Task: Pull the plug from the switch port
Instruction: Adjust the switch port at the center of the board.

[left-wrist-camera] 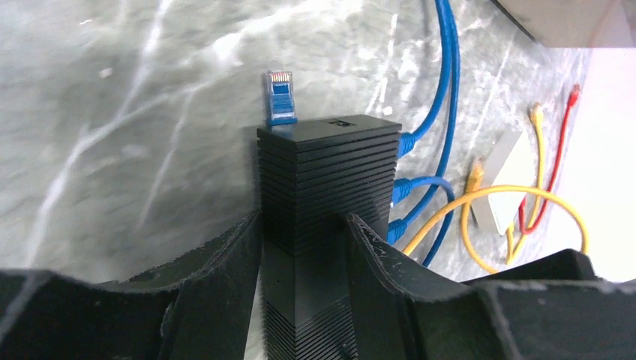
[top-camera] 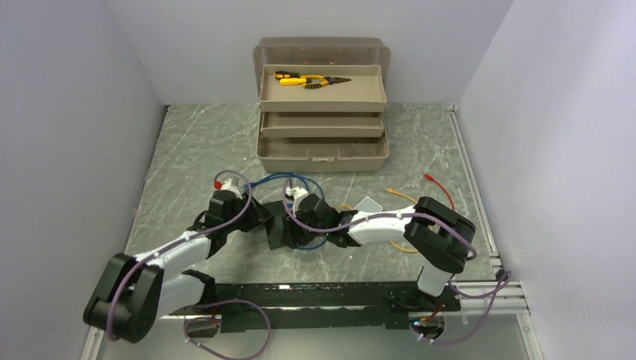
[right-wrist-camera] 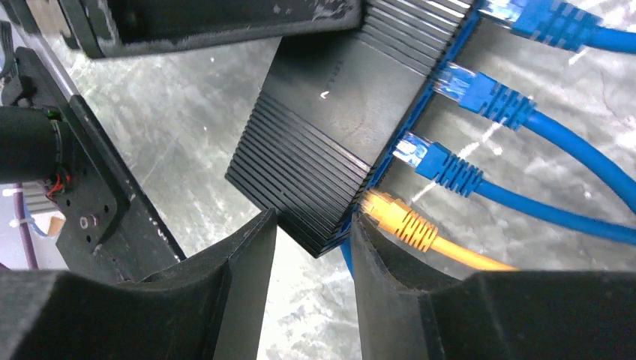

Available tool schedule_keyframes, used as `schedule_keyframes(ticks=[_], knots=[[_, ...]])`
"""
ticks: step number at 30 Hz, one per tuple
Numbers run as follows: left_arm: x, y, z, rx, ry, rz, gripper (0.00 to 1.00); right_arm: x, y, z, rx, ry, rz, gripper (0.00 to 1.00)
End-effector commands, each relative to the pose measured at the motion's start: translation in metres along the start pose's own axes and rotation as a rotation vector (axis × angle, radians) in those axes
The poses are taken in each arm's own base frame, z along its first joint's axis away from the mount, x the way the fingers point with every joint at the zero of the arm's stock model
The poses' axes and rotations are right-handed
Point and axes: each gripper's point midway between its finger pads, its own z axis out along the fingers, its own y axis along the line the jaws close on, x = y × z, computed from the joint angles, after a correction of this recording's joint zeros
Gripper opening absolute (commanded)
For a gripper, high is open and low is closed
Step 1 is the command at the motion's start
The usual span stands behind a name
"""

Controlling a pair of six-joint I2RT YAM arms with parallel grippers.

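Observation:
The switch is a flat black ribbed box lying between my two grippers at the table's middle. My left gripper is part open at one end of it, both fingers by its sides. My right gripper is part open at the switch's near corner, its right finger beside a yellow plug seated in the end port. Blue plugs fill the neighbouring ports. A loose blue plug lies at the switch's far end.
An open tan toolbox with yellow-handled pliers stands at the back. Blue cables, a yellow cable, a red cable and a small white box lie right of the switch.

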Motion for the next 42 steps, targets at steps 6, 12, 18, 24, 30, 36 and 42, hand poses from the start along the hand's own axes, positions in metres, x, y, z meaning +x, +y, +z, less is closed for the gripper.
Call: schedule_keyframes(ticks=[6,12,18,24,30,36,42], knots=[[-0.022,-0.096,0.019,0.306,0.03,0.133,0.52,0.021,-0.01,-0.021,0.047,0.022,0.014,0.48],[-0.039,-0.096,0.019,0.239,-0.025,0.116,0.56,0.014,-0.006,-0.014,0.044,0.011,0.007,0.52],[-0.059,-0.077,0.003,0.093,-0.13,0.121,0.61,-0.01,0.006,-0.006,0.023,-0.031,-0.008,0.54],[-0.069,-0.051,-0.022,-0.064,-0.19,0.13,0.78,-0.029,0.008,-0.041,0.075,-0.075,-0.025,0.82],[-0.061,-0.033,-0.037,-0.18,-0.184,0.14,0.99,-0.036,-0.004,-0.096,0.171,-0.116,-0.068,0.92],[-0.031,-0.058,-0.034,-0.165,-0.129,0.182,0.99,-0.044,-0.03,-0.142,0.245,-0.23,-0.032,0.92],[-0.007,-0.07,-0.015,-0.249,-0.011,0.323,0.99,-0.049,-0.04,-0.169,0.277,-0.282,-0.031,0.91]])
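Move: Gripped between both hands, the switch has its middle about 3 cm back and 4 cm right of the left hand, and roughly 5 cm ahead and 4 cm left of the right hand, slightly below both. The right hand has its robot-side right corner; the yellow plug sits some 3 cm ahead of that hand, and the middle blue plug about 8 cm straight ahead. The white box lies around 11 cm ahead and 25 cm right of the right hand. Steering the held switch rightward, the right hand goes about 3 cm right and slightly down, pauses, then opens wide and lifts some 11 cm while backing off to the right. The left hand goes forward and right about 5 cm, rising, climbs on as it swings back left, then opens wide, draws back towards the robot and sinks slightly, then swings right, rolling its left side up. ##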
